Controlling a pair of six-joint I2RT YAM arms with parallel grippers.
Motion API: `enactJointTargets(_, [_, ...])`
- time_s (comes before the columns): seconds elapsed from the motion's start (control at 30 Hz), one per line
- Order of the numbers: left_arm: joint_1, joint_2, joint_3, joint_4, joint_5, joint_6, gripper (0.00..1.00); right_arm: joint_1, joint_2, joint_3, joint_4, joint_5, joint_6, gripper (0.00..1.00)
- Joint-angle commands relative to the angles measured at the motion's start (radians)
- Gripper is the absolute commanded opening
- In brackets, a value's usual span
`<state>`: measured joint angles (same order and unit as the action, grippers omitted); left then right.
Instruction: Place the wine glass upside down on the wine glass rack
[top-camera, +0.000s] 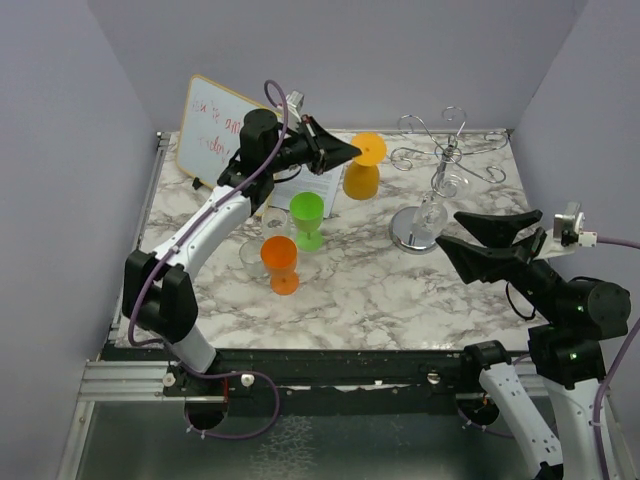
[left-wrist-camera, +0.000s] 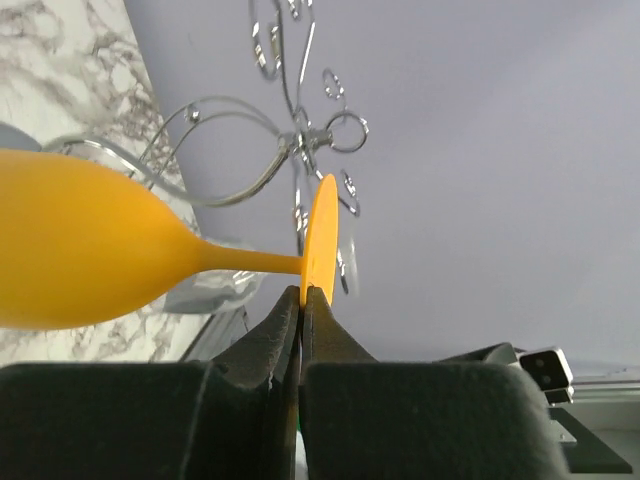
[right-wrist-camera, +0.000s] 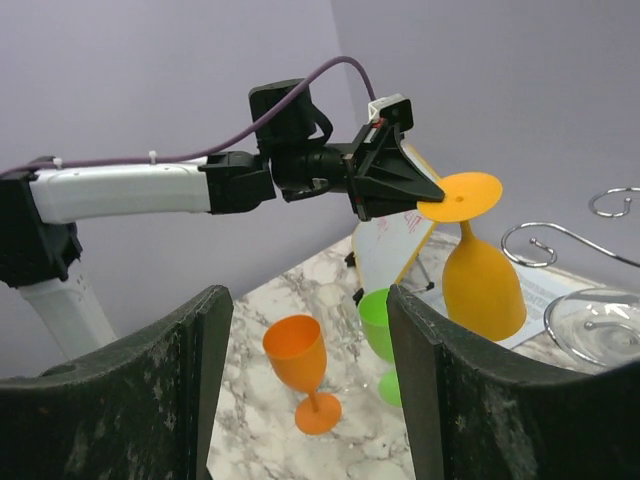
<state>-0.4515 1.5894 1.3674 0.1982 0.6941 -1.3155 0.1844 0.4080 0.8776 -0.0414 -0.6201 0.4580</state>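
Note:
A yellow wine glass (top-camera: 362, 178) hangs upside down above the back of the table, bowl down and foot up. My left gripper (top-camera: 350, 151) is shut on the rim of its round foot (left-wrist-camera: 320, 240); the right wrist view shows the same grip on the glass (right-wrist-camera: 482, 280). The chrome wine glass rack (top-camera: 441, 160) stands to the right of the glass, its curled wire arms (left-wrist-camera: 300, 140) close behind the foot. A clear glass (top-camera: 432, 212) hangs by the rack's pole. My right gripper (top-camera: 449, 229) stands open and holds nothing, near the rack's disc base (top-camera: 408, 232).
An orange glass (top-camera: 281, 262) and a green glass (top-camera: 308, 217) stand upright left of centre, with clear glasses (top-camera: 272, 222) beside them. A small whiteboard (top-camera: 215, 130) leans at the back left, and a paper sheet (top-camera: 320, 188) lies by it. Grey walls close in on three sides.

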Motion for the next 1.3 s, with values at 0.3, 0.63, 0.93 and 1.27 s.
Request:
enactJointTargets(0.3, [0.005,0.310,0.429,-0.056,0.097,-0.012,0.00,0.006,0.007,0.019,0.100,0.099,0.063,0.68])
enactJointTargets(0.63, [-0.031,0.430,0.596,-0.090,0.147,-0.049,0.00,0.007,0.014,0.011,0.100,0.111,0.041,0.68])
enactJointTargets(0.93, [-0.079,0.517,0.699,-0.069,0.161,-0.089,0.00,0.006,0.021,0.010,0.076,0.136,0.012,0.68])
enactJointTargets(1.27, [-0.081,0.639,0.885,-0.072,0.147,-0.120,0.00,0.007,0.014,0.004,0.058,0.146,0.010,0.68])
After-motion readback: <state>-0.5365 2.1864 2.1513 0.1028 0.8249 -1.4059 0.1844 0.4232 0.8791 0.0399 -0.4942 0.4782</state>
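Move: The yellow glass already hangs upside down from the left fingers by its foot; the wire loops on the rack's left side, where it is going, lie about 13 cm right, 5 cm ahead and 5 cm below. The rack's hub is some 18 cm right, 3 cm ahead and 3 cm lower; a clear glass hanging there is about 17 cm right, 7 cm back and 10 cm below. From the right hand those loops are roughly 25 cm ahead, 5 cm left and 9 cm lower. The yellow glass, still pinched by its foot and bowl down, is carried by the left hand first some 7 cm forward with a small rise and dip, then about 7 cm right towards the rack's hub, bringing its stem up to the left-hand loops. The wrist turns roughly 10 degrees clockwise. The right hand, open and empty, eases up about 2 cm and slightly forward. ##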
